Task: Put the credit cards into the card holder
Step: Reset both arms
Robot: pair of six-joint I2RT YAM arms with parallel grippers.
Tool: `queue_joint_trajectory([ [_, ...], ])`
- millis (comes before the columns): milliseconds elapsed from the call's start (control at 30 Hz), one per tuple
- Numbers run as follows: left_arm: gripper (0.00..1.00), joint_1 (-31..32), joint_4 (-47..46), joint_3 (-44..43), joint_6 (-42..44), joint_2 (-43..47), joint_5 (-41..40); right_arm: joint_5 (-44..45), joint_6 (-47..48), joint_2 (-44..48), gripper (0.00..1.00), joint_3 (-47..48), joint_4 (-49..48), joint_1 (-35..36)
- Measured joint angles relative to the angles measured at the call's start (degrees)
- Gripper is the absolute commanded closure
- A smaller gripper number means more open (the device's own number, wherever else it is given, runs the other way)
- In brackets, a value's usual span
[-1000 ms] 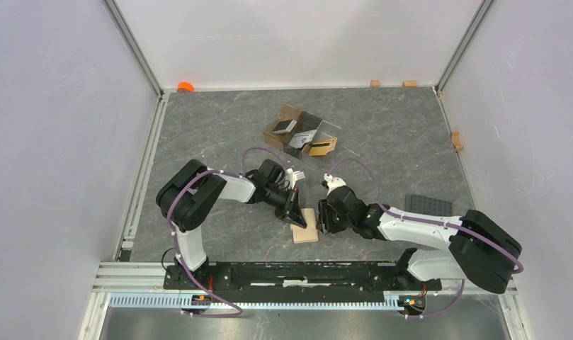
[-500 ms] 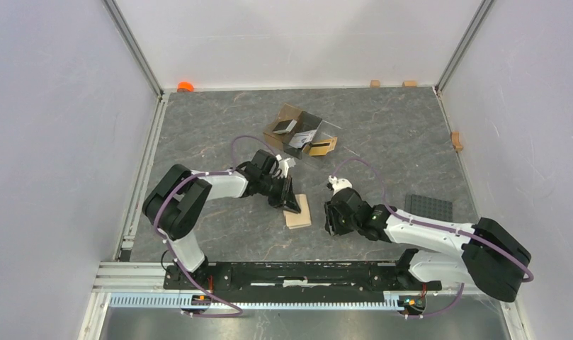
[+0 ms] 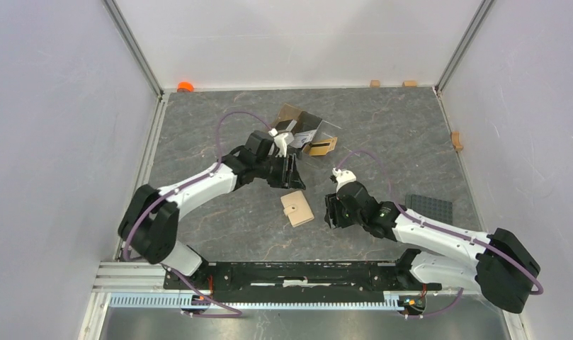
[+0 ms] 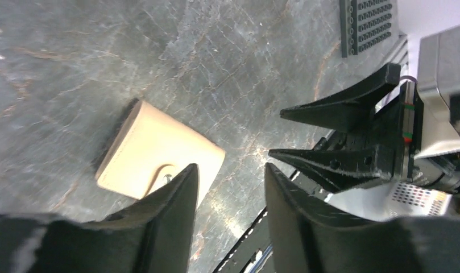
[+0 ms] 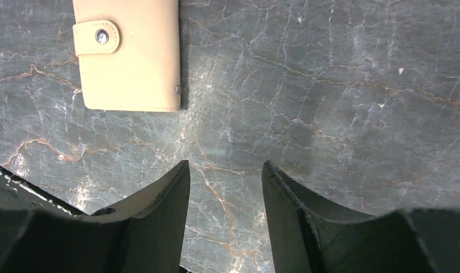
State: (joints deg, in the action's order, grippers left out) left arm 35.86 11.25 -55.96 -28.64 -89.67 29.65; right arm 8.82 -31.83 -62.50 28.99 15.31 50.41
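Note:
The card holder (image 3: 296, 209) is a tan wallet lying flat and snapped shut on the grey marbled table, between my two grippers; it also shows as the card holder (image 4: 159, 153) and the card holder (image 5: 131, 62). My left gripper (image 3: 292, 173) hovers just beyond it, open and empty; in its own view the left gripper (image 4: 230, 170) stands beside the wallet's edge. My right gripper (image 3: 331, 211) is to the wallet's right, open, and the right gripper (image 5: 224, 165) has only bare table between its fingers. The credit cards lie in the clear box: a dark one (image 3: 284, 126) and an orange-gold one (image 3: 319, 147).
The clear brown-tinted divided box (image 3: 304, 133) sits behind the left gripper. A dark studded plate (image 3: 428, 205) lies at the right, also seen as the studded plate (image 4: 369, 25). An orange object (image 3: 185, 86) rests in the far left corner. Small tan blocks (image 3: 456, 140) line the walls.
My left gripper opened, let go of the card holder and pulled back toward the box. The card holder shifted slightly away and lies flat. My right gripper backed off to the right and opened wider.

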Motion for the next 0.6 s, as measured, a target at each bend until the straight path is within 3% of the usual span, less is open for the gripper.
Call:
queue_joint_trajectory([
  [133,0.17,0.0,3.5,0.7,0.0,6.1,-5.7,-1.0,2.2,0.0,0.33,0.1,-0.2,-2.4],
  [267,0.01,-0.8,6.5,4.0,-0.5,13.7,-12.5,-1.3,5.4,0.5,0.24,0.2,-0.1,-6.3],
  [433,0.00,-5.9,12.1,7.1,-1.4,23.8,-21.7,-2.1,9.8,3.8,0.15,0.2,0.7,-15.4],
  [600,0.00,-12.6,18.1,7.2,-1.3,33.1,-28.8,-3.8,14.4,9.2,0.12,0.2,2.2,-28.3],
])
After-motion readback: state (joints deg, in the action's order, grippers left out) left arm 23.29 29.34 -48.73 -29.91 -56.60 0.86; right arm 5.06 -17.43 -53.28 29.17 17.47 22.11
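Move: The closed card holder lies flat on the open table, about 4 cm back and 1 cm to the left of the left hand, roughly 10 cm below it. From the right hand it is some 4 cm ahead and 10 cm to the left, about 4 cm lower. The open box of cards stands about 20 cm straight ahead of the left hand; a grey ribbed pad lies 33 cm to the right of the right hand and 5 cm farther out. Up a little at first, then sweeping left and still climbing, the empty left hand swings about 17 cm away from the card holder, turning some 35 degrees counter-clockwise as its half-open fingers spread fully. At the same time the right hand heads right and forward, about 11 cm sideways, away from the holder towards the grey pad's side, rising slightly, turning a little clockwise and opening wider. ##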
